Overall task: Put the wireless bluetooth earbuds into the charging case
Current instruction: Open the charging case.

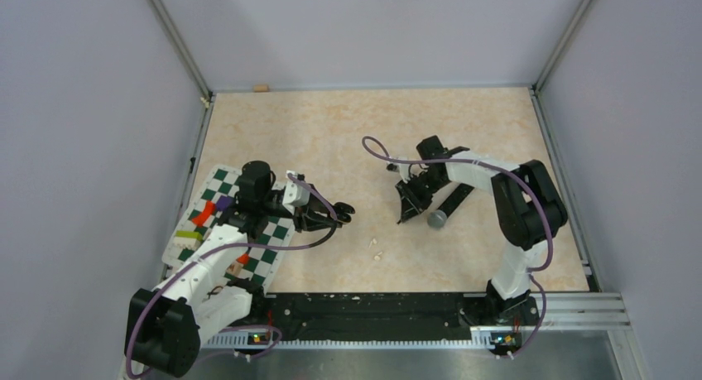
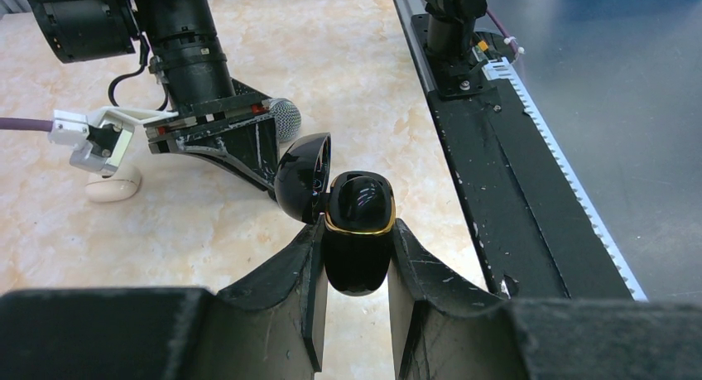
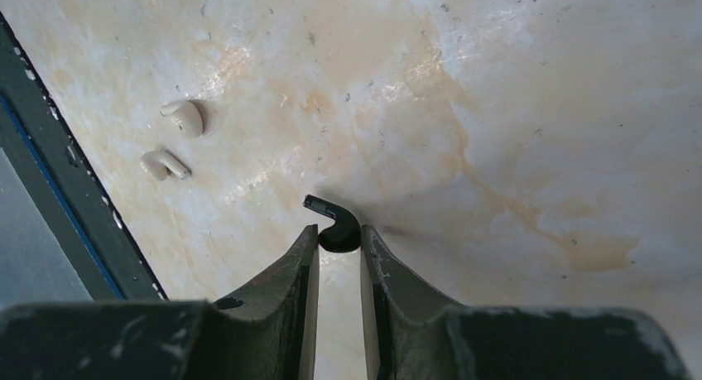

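Observation:
My left gripper (image 2: 358,231) is shut on a glossy black charging case (image 2: 358,202) with a gold rim. Its lid (image 2: 302,177) hangs open to the left. From above, the case (image 1: 342,214) is held over the table just right of the checkered mat. My right gripper (image 3: 338,233) points down at the table, and its fingertips are shut on the body of a black earbud (image 3: 341,227). The earbud's stem sticks out to the upper left. Two white earbuds (image 3: 184,117) (image 3: 164,165) lie loose on the table, between the two arms in the top view (image 1: 377,247).
A microphone (image 1: 447,208) with a grey mesh head lies beside the right gripper (image 1: 407,208). A checkered mat (image 1: 273,231) with coloured blocks sits under the left arm. A white rounded object (image 2: 113,185) rests on the table. A black rail (image 1: 372,305) runs along the near edge.

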Robot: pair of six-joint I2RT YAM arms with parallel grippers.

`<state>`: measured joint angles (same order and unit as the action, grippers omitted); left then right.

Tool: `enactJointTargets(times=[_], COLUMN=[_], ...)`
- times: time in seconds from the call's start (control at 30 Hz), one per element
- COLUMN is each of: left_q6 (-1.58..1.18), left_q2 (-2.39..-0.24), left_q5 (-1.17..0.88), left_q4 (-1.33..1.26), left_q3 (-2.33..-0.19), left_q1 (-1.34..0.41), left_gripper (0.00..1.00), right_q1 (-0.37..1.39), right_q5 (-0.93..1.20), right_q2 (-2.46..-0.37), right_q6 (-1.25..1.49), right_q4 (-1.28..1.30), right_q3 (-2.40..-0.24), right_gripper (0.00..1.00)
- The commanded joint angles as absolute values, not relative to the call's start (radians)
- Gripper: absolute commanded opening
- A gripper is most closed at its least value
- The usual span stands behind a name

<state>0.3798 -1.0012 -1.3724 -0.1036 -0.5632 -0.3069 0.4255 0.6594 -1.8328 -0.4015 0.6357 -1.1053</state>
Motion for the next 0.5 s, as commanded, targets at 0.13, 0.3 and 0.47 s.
enactJointTargets(times=[0.13,0.3,0.47], left_q6=[0.399,0.423,0.562], left_q2=[-0.998,-1.023,-1.075], left_q5=[-1.338,-1.21,-1.121], left_q4=[-0.12,-0.077,0.124], left_q3=[-0.602,-0.678,-0.8], left_q1=[-0.311,-0.311,-0.313], left_gripper=[0.0,0.0,0.0], right_q1=[0.439,0.439,0.442], right_q5=[0.64,0.505,0.36], right_q2=[-1.673,-1.585,-1.487], right_q6=[-0.406,-0.387,-0.372], right_q4=[0.618,0.621,0.627], right_q3=[-1.119,-1.191,-1.314], right_gripper=[0.17,0.16,0.16])
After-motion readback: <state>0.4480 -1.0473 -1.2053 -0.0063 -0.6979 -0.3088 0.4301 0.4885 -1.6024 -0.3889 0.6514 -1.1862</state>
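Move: The right fingers already grip a black earbud down at the table top. The open black charging case, held in the left hand, is about 17 cm to their left, some 7 cm back and 18 cm up. From the right hand the white earbuds lie about 8 cm back and 7 cm left, the microphone head level and 11 cm right, and the white case some 18 cm ahead and 4 cm right. From the left hand the black earbud is about 7 cm ahead, 19 cm right and 18 cm below. Upward and then also forward, with gathering speed, the right hand carries the pinched earbud away from the table, some 8 cm up and half as far forward, towards the held case's height, its downward fingers swinging forward about 20 degrees. The left hand, starting a little later, takes the open case about 4 cm forward and slightly up, turning a little counter-clockwise; both grips keep their hold. ##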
